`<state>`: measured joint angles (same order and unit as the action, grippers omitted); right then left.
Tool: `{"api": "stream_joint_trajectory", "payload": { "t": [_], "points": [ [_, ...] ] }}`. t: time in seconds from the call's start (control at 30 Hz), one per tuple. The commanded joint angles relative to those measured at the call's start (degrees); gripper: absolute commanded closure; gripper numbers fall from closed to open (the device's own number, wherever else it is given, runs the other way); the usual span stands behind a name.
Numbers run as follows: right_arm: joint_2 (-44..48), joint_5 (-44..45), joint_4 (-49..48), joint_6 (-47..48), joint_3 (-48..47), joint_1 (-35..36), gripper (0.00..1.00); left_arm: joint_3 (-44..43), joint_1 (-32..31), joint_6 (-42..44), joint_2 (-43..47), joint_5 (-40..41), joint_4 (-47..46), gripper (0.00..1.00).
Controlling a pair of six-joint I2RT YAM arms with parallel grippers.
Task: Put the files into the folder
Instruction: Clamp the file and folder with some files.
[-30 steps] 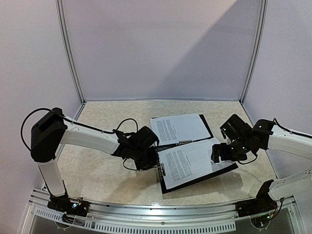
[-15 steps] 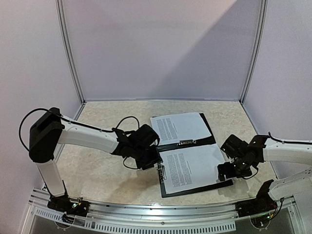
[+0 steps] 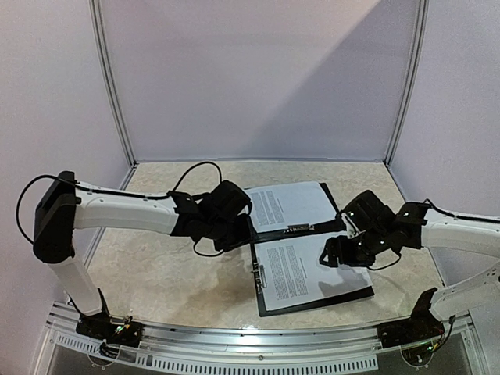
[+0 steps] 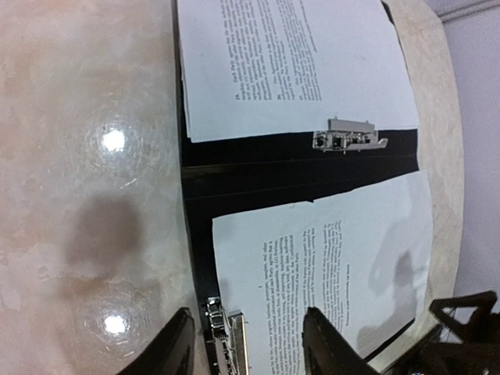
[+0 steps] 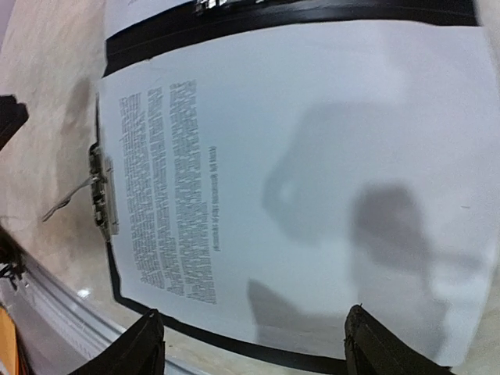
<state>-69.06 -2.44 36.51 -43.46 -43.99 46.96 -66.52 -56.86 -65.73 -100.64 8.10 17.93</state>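
The black folder (image 3: 273, 234) lies open and flat on the table, a stack of white printed files on each half: one on the far half (image 3: 287, 205), one on the near half (image 3: 308, 269). A metal clip (image 4: 348, 134) sits at the far stack's edge, and another (image 4: 226, 336) at the near stack's left edge. My left gripper (image 3: 244, 234) hovers open over that left clip (image 3: 259, 275), holding nothing. My right gripper (image 3: 332, 254) hangs open above the right part of the near files (image 5: 312, 156), its fingers (image 5: 144, 348) apart over the sheet.
The beige marbled tabletop (image 3: 156, 266) runs left of the folder. White walls with metal posts (image 3: 109, 86) close in the back and sides. A metal rail (image 3: 234, 355) runs along the near edge between the arm bases.
The near half of the folder has settled flat. My left gripper opened and rose, moving a little to the far side. My right gripper dipped to the near right, then came back over the near sheet.
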Motion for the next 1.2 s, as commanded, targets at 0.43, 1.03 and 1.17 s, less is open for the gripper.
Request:
{"api": "stream_joint_trajectory", "payload": {
  "t": [0.43,1.03,1.17],
  "points": [
    [-26.6,-20.8,-33.2,-16.1,-11.5,8.5,0.54,3.3,0.9,3.4,-2.0,-4.3,-1.5,0.7],
    [-34.4,-27.6,-39.3,-21.7,-14.0,9.8,0.71,4.7,2.2,3.2,-1.8,-5.3,-1.9,0.73],
    [-34.3,-27.8,-39.2,-21.8,-13.4,9.9,0.72,4.6,2.2,3.1,-2.1,-5.5,-1.9,0.73]
  ]
}}
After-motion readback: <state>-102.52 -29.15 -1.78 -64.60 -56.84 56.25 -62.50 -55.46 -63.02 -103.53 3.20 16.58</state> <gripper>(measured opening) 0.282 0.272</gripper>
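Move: The left-edge clip, with its lever swung out over the table, is some 19 cm left of the right hand, 2 cm back and 7 below. From the right hand, the lower files' middle lies 4 cm left and 2 back, and the spine clip 8 left and 10 ahead, both about 8 below. From the left hand, the left-edge clip lies about 6 cm back, straight sideways, 7 below. Right hand sweeps about 20 cm left towards the clip's lever, fingers narrowing; left sinks some 4.5 cm, narrowing. ##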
